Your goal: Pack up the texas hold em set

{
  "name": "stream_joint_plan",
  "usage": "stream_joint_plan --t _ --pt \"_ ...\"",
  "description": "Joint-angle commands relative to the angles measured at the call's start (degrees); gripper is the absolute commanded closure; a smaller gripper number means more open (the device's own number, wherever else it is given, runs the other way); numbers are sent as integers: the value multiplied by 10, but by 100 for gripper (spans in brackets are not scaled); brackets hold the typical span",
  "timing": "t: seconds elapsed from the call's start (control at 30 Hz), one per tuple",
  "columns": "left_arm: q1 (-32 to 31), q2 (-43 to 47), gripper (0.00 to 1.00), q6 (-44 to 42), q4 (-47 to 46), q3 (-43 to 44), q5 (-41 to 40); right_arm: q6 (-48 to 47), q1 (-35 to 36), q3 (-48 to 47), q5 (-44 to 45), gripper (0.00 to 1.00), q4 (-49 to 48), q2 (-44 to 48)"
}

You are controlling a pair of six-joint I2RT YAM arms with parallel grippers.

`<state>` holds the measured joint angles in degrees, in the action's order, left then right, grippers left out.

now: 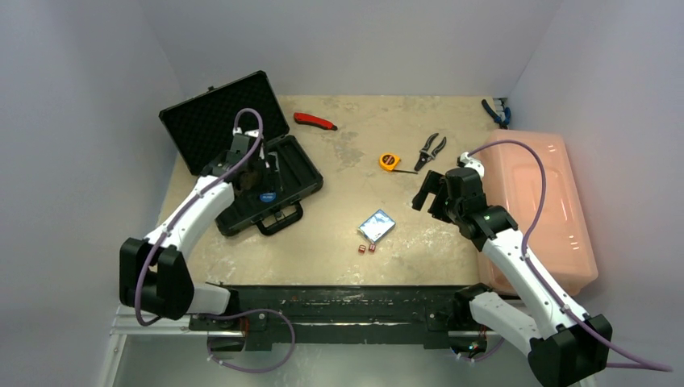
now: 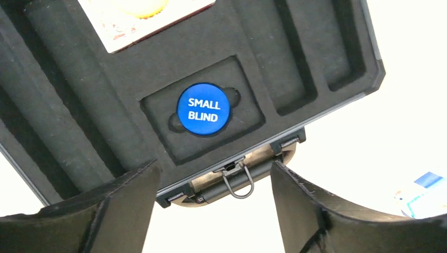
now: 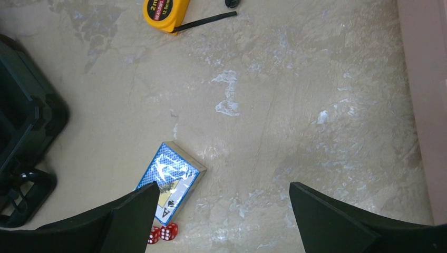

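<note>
The black briefcase [image 1: 218,121] lies open at the back left, lid up and foam base [image 2: 68,105] showing. A blue disc [image 2: 203,109] marked SMALL BLIND rests in a foam recess. My left gripper [image 2: 215,168] hangs open just above it [image 1: 265,195], nothing between its fingers. At the top edge sits a red-patterned card box [image 2: 137,29] with an orange round thing on it. The blue card deck [image 1: 377,225] lies mid-table with two red dice [image 1: 366,248] beside it. My right gripper [image 3: 224,185] is open above the table, the deck [image 3: 171,179] and dice [image 3: 163,233] by its left finger.
A yellow tape measure [image 1: 389,161] and black pliers [image 1: 431,151] lie behind the deck. A red utility knife [image 1: 314,121] is near the back wall. The pink bin [image 1: 536,201] fills the right side, blue-handled pliers [image 1: 496,111] behind it. The briefcase handle [image 1: 280,219] sticks out toward me.
</note>
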<state>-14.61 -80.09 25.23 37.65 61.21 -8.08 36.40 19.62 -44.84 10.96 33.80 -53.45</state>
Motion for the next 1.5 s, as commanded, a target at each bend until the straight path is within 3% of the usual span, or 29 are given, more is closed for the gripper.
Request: stream_joint_plan --t 0.0,0.27,0.47,0.6,0.83,1.17,1.33,1.47 --pt "-8 50 19 -22 -66 -35 26 -5 2 0 12 1 -10 6" --pt "-46 139 1 -31 -115 -76 -21 -5 2 -1 15 1 -9 2" --pt "-46 220 0 12 -183 -124 -25 -5 2 -2 14 1 -9 2" --pt "-46 237 0 2 -288 -172 64 -5 2 -2 14 1 -8 4" --pt "-72 168 9 -55 -262 -125 210 -5 2 1 14 1 -11 9" --pt "-204 51 14 -155 -206 -40 181 1 2 1 13 1 -4 17" --pt "-256 -17 2 -172 -169 14 114 3 2 3 0 1 -7 22" --pt "-289 -59 0 -182 -161 44 105 3 2 2 -1 1 -6 23"
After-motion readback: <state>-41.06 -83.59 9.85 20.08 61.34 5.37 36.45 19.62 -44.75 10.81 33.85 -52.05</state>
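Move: The blue card deck lies roughly 28 cm to the left hand's right and 8 cm back, about 9 cm lower. Two red dice sit beside it, 6 cm nearer the base and 3 cm to its left. Already released, the small blind chip is 7 cm below the left hand, about 2 cm ahead and 1 cm left; the case handle is some 5 cm back and 2 cm right. From the right hand, the deck is about 10 cm left, 3 cm back, 13 cm down. Touching nothing, the left hand heads for the blue card deck: it first climbs about 7 cm off the small blind chip with the fingertips tipping up, then swings right out of the case, some 20 cm in all, sinking again and drawing back a little. The wrist turns about 45 degrees clockwise on the way, and the fingers open fully. ##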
